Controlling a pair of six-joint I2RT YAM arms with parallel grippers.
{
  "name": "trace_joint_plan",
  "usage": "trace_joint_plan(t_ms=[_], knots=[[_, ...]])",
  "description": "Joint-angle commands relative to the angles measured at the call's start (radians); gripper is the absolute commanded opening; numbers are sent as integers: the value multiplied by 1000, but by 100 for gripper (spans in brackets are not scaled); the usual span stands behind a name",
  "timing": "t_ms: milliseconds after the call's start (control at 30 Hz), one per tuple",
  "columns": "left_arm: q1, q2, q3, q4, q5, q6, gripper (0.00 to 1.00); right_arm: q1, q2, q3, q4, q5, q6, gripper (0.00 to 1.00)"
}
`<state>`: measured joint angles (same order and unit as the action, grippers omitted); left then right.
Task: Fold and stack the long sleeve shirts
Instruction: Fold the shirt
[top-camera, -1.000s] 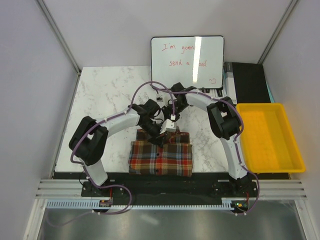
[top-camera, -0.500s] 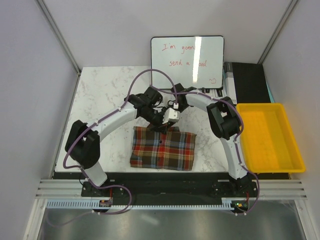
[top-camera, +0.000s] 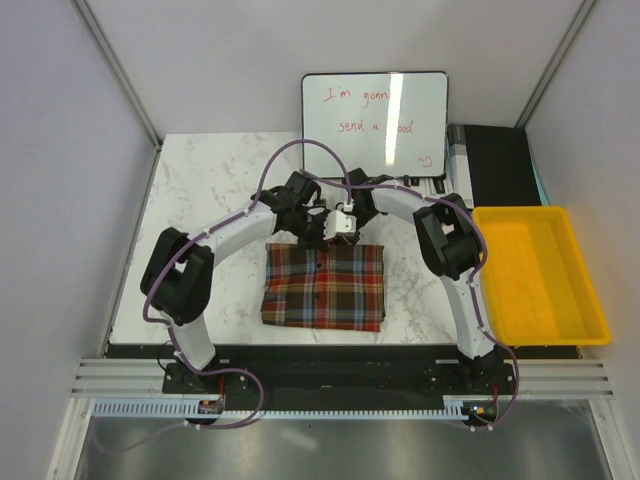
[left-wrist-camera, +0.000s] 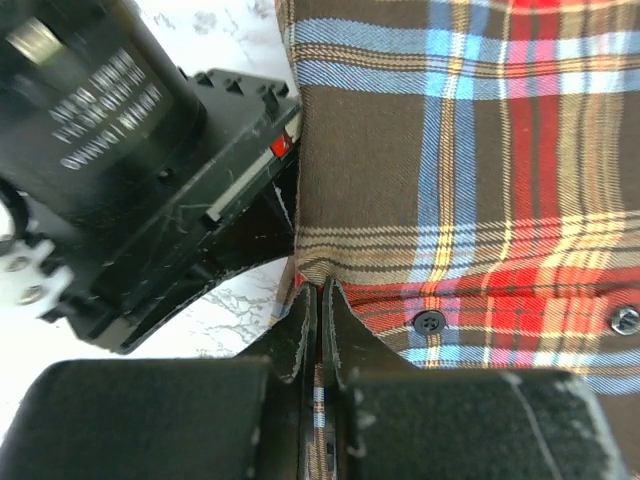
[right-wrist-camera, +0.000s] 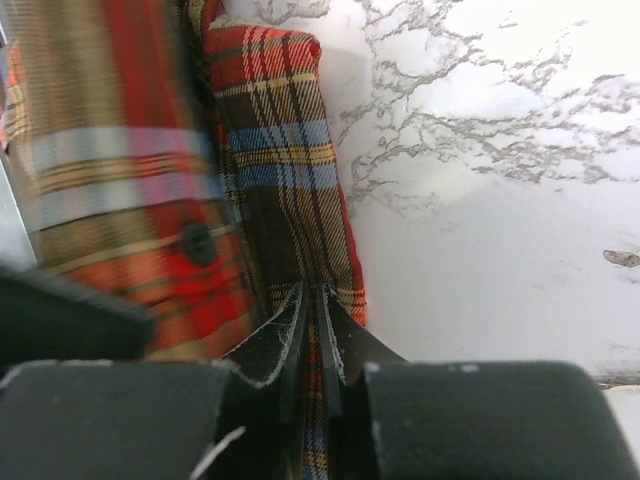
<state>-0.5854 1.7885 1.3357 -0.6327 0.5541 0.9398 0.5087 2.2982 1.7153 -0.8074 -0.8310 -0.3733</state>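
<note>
A red-orange plaid flannel shirt lies folded as a rectangle on the marble table, near its front edge. Both grippers meet at its far edge. My left gripper is shut on the cloth's far edge; in the left wrist view plaid cloth shows between the jaws, with buttons beside them. My right gripper is shut on the same edge; in the right wrist view a strip of plaid runs between the jaws, and the shirt hangs blurred to the left.
A yellow plastic bin stands off the table's right side. A whiteboard with red writing leans at the back, and a black box sits beside it. Bare marble table lies to the left and behind.
My left gripper has moved away from the arm bases toward the back of the table, pulling the shirt's far edge with it. The shirt now lies farther back on the table.
</note>
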Motion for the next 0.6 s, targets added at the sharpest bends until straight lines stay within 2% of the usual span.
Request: trace_joint_plan(t_ms=[0,200,233,267,300,333,467,567], knots=[[7,-15,-56,197,-54,40,2,11,3,-14,-44,56,-53,15],[6,-14,-84,244,-115,31,4,-6,13,66,-52,130,-43,20],[6,-23,-87,284,-132,2,9,-12,17,98,-53,141,-39,21],[6,-32,-84,295,-172,-19,16,-18,18,116,-71,147,-39,27],[9,-61,-67,294,-184,-41,29,-24,14,133,-79,151,-38,32],[15,-83,-58,269,-189,-76,35,-38,7,171,-87,174,-29,36],[87,-210,-30,101,-73,-174,46,-94,-69,240,-107,222,-15,56],[163,-245,-39,-20,3,-237,50,-130,-127,250,-137,239,-33,57]])
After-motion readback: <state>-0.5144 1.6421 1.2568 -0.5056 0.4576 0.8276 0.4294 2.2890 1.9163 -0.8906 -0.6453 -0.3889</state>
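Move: The plaid shirt's raised flap is pinched by its far edge in the left fingers; its place is on the folded shirt beneath, whose middle lies about 10 cm back of that hand, level sideways and some 6 cm below. From the right hand, fingers at the lower layer's far edge, the shirt's middle is roughly 11 cm back, 6 cm to the left and at about the same height. The whiteboard's middle stands some 28 cm ahead of the left hand, 12 cm right. The flap's far edge is carried forward and a little down by the left hand, which sinks about 1.5 cm, opens its fingers, lets go, then rises some 5 cm and swings left. The right hand, first holding still at the lower layer, opens too and draws away forward about 7 cm, rising and edging right, clear of the shirt. ##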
